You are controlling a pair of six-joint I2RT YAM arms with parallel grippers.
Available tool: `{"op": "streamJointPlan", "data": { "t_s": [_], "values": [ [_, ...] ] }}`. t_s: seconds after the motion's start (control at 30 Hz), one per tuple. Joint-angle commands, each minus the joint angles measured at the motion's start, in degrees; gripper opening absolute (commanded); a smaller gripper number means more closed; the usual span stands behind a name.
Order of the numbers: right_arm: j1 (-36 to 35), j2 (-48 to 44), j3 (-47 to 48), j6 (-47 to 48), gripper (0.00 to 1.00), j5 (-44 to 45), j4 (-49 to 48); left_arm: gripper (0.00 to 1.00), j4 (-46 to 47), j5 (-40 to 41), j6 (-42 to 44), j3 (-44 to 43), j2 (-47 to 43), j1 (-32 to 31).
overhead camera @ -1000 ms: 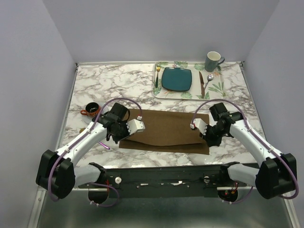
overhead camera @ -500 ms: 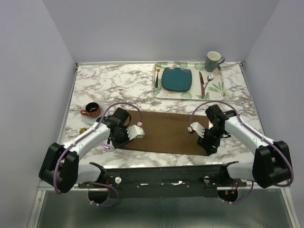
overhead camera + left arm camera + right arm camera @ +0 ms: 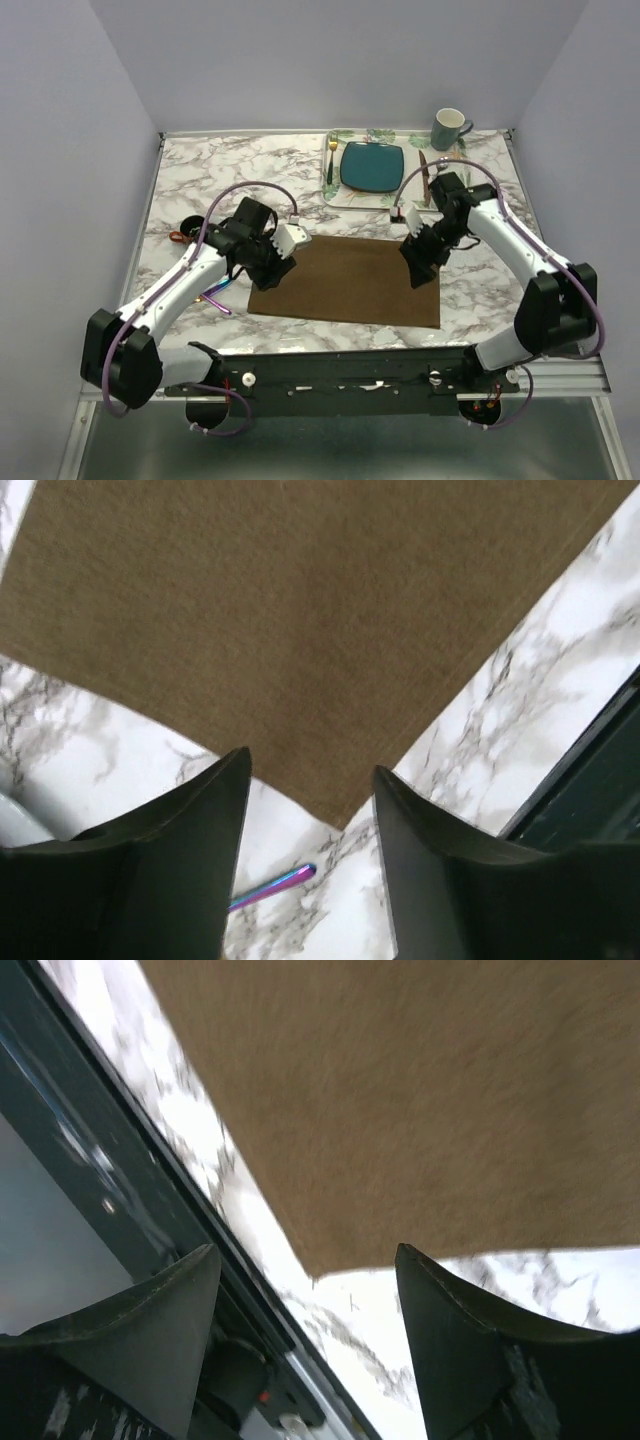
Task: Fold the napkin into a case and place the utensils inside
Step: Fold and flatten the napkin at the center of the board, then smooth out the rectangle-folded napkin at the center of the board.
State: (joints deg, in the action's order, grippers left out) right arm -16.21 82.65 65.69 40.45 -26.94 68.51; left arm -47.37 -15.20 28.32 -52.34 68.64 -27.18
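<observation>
The dark brown napkin (image 3: 345, 280) lies flat on the marble table near its front edge. My left gripper (image 3: 268, 270) hangs open over the napkin's left side. In the left wrist view the napkin (image 3: 300, 630) shows its near corner between the fingers of that gripper (image 3: 311, 762), which hold nothing. My right gripper (image 3: 416, 266) is open over the napkin's right side. The right wrist view shows the cloth (image 3: 400, 1090) with its corner below the empty gripper (image 3: 305, 1248). At least two iridescent utensils lie left of the napkin, mostly under my left arm; their tips show.
A leaf-printed placemat (image 3: 455, 185) at the back carries a teal plate (image 3: 372, 167), a gold fork (image 3: 331, 160) and a dark knife (image 3: 424, 172). A grey mug (image 3: 449, 128) stands beside it. A dark cup (image 3: 184, 232) sits left. The table's dark front rail (image 3: 120, 1160) runs close by.
Both grippers were shut at the napkin's near edge and have opened, letting the cloth go. Both have moved away from the front edge, and the napkin now lies flat.
</observation>
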Motion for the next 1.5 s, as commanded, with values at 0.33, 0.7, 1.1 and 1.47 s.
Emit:
{"op": "streamJointPlan", "data": {
  "t_s": [0.33, 0.7, 1.1, 1.47],
  "values": [
    [4.17, 1.18, 23.51, -37.98, 1.00, -15.15, -34.22, 0.99, 25.83, -5.36, -29.89, -20.25, 2.98, 1.78],
    [2.24, 13.40, 6.04, -65.81, 1.00, -39.85, -51.07, 0.99, 51.48, -37.26, -65.38, -7.70, 19.84, 4.42],
    [0.30, 28.69, -3.29, -75.60, 1.00, -40.65, -65.87, 0.99, 74.27, -38.76, -82.37, -3.03, 39.88, 4.59],
    [4.42, 37.67, -2.93, -76.04, 1.00, -39.86, -66.23, 0.99, 79.19, -40.61, -85.09, -5.15, 49.92, 8.63]
  ]
}}
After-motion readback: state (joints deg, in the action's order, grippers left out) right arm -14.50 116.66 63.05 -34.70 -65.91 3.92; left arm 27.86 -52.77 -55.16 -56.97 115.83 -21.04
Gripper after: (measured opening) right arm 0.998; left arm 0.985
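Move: The napkin lies folded in half, and the middle of its far edge is about 14 cm ahead of the left hand, 18 cm to its right and 7 cm below. From the right hand that spot is roughly 13 cm ahead, 17 cm to the left and 8 cm down. The plate stands some 35 cm ahead and 24 cm right of the left hand. The brown cup is 15 cm ahead and 20 cm left of that same hand. Both hands head for the middle of the napkin's far edge, arcing forward and inward: up about 20 cm, then down to low over the cloth, ending nearly tip to tip. The fingers open wide, and the wrists swing some 70 to 80 degrees until they point inward at each other, almost flat and slightly down. Touch on the cloth can't be made out. ##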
